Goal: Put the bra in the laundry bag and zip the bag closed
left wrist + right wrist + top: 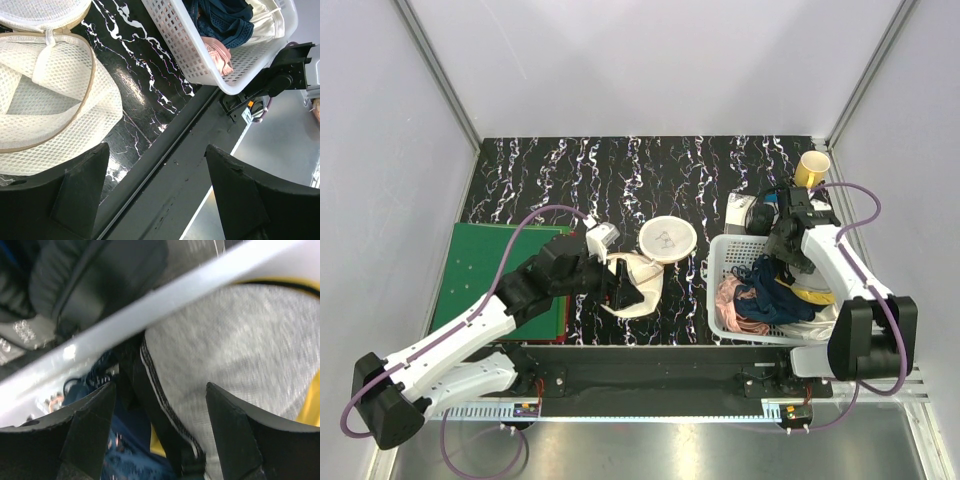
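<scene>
The laundry bag (667,240) lies open on the black marbled table. Its round lid half carries the small black mark, and its mesh lower half (50,95) spreads toward my left arm. My left gripper (623,288) (156,150) is open and empty at the bag's near edge, behind the table's front rail. A pink padded garment (733,300) (220,52), seemingly the bra, lies in the white basket (720,262). My right gripper (782,256) (161,390) hangs open inside the basket, over grey fabric with black trim (235,340). It grips nothing.
The basket (175,45) also holds dark blue lace (775,295), yellow and white clothes. A green mat (490,270) lies at the left. A yellow cup (812,168) and black items (760,215) stand behind the basket. White walls close in the table.
</scene>
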You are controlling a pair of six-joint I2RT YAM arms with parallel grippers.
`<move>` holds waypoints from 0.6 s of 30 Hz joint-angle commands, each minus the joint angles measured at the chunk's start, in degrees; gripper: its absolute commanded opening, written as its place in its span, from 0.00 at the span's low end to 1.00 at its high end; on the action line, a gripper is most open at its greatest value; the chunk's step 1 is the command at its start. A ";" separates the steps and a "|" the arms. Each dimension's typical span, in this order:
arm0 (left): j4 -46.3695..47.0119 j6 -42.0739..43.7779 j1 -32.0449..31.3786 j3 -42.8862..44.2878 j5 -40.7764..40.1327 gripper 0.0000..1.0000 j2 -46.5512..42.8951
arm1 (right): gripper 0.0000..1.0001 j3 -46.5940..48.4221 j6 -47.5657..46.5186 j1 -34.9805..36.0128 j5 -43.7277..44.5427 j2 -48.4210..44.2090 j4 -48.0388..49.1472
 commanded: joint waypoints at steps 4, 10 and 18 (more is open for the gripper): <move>1.00 1.78 -0.22 1.65 1.08 0.82 -1.19 | 0.75 0.34 -1.66 -0.23 11.45 3.51 9.19; 0.39 2.13 -0.22 1.66 1.00 0.83 -1.45 | 0.56 -1.24 -0.16 -0.15 15.76 1.77 9.73; -0.75 2.30 -0.22 1.83 1.35 0.83 -1.63 | 0.00 0.24 1.86 -0.15 9.27 -9.22 0.17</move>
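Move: The right hand hangs open and pointing down in the back part of the laundry basket, just above the clothes. The middle of the grey-and-yellow bra lies about 7 cm to its right, 2 cm back and 3 cm lower. The headphones, outside the basket's far rim, are some 10 cm ahead and 8 cm left, and the navy garment is about 9 cm back and 6 cm left. From the left hand the bra is roughly 50 cm right and 5 cm ahead. The right fingers go from wide open to nearly shut and pinch the left edge of the grey-and-yellow bra, where the black trim meets the grey cloth. For this the hand first slides about 4 cm right and forward over the clothes, its left side dipping some 10 degrees, then closes while easing back about 1 cm and starts to rise with its grip. ##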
